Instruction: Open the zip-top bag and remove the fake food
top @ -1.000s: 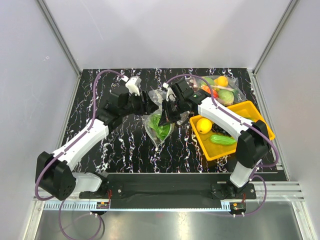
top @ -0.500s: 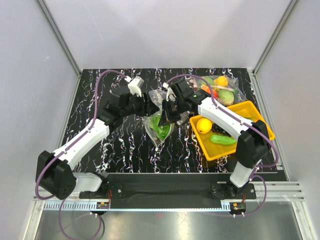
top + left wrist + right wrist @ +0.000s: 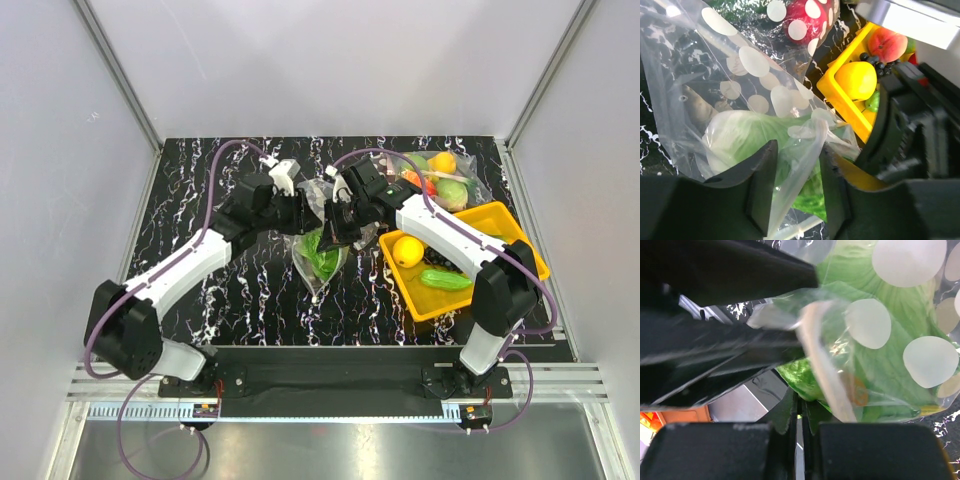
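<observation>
The zip-top bag [image 3: 316, 252] [image 3: 740, 65] [image 3: 900, 315], clear with white dots, hangs between my two grippers at mid-table. Green lettuce [image 3: 321, 259] [image 3: 747, 137] [image 3: 867, 367] fills it. My right gripper [image 3: 334, 226] [image 3: 800, 410] is shut on the bag's edge beside the zip strip [image 3: 821, 375]. The left gripper [image 3: 303, 216] [image 3: 798, 192] is at the bag's mouth, its jaws apart with a fold of clear plastic between them. A yellow lemon [image 3: 407, 250] [image 3: 856, 80] lies in the yellow tray [image 3: 500, 222] [image 3: 830, 85].
The tray also holds a cucumber [image 3: 445, 280], a peach [image 3: 887, 44] and black grapes [image 3: 875, 62]. Another clear bag of toy food [image 3: 440, 180] lies behind it. A red toy in that bag lies behind the held bag. Grey walls enclose the table.
My left gripper has moved right, up to the bag's mouth beside the right gripper. The right arm and the bag have stayed put.
</observation>
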Available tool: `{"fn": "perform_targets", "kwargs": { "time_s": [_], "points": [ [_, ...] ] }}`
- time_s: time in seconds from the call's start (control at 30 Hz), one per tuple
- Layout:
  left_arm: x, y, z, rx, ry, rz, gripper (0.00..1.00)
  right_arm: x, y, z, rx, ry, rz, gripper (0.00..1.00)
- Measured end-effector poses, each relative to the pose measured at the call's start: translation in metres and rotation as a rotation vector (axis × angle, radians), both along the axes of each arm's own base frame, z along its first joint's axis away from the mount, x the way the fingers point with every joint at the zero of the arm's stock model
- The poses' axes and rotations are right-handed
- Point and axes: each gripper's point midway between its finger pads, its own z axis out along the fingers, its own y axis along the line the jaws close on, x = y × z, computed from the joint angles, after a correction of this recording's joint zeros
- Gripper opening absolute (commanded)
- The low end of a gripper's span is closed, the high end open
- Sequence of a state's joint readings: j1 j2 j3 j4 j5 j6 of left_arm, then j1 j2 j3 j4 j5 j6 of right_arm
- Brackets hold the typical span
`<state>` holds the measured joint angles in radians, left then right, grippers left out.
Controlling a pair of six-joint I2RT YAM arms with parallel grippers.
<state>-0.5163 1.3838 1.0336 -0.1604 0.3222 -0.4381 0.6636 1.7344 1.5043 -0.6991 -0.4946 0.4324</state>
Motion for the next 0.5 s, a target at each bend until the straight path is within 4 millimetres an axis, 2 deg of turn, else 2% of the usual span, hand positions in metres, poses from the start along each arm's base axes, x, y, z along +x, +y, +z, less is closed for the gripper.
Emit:
{"fn": "perform_targets", "kwargs": {
  "time_s": [0.03, 0.13, 0.33, 0.5],
  "points": [
    [0.002, -0.002, -0.002, 0.004, 0.006, -0.002, 0.31, 0.0, 0.0, 0.0, 0.0, -0.001, 0.0, 0.0],
    [0.008, -0.008, -0.005, 0.01, 0.018, -0.01, 0.18, 0.0, 0.0, 0.0, 0.002, -0.001, 0.001, 0.0],
    [0.017, -0.021, -0.004, 0.021, 0.03, -0.027, 0.16, 0.0, 0.009, 0.007, 0.036, -0.025, 0.021, 0.0],
    [0.022, -0.026, -0.009, 0.029, 0.05, -0.03, 0.15, -0.008, 0.023, 0.014, 0.065, -0.054, 0.065, 0.0]
  ]
}}
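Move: Just beyond the left hand's half-open fingertips stands the zip bag's loose rim, about 1 cm ahead, 2 cm to the right and 1 cm lower. The lettuce inside the bag lies some 3 cm back, 4 cm right and 6 cm below that hand; the lemon in the yellow tray is about 25 cm right, 3 cm back and 10 cm lower. From the shut right hand, the same piece of rim is roughly 3 cm ahead, 2 cm left and 2 cm higher. Reaching about 3.5 cm rightward and forward, sinking barely 1 cm, the left hand closes its half-open fingers early on and pinches the bag's rim film between the tips. The right hand, its fingers still shut at the bag's mouth, first waits, then shifts about 2.5 cm left and 1.5 cm up, crowding in beside the left gripper. ##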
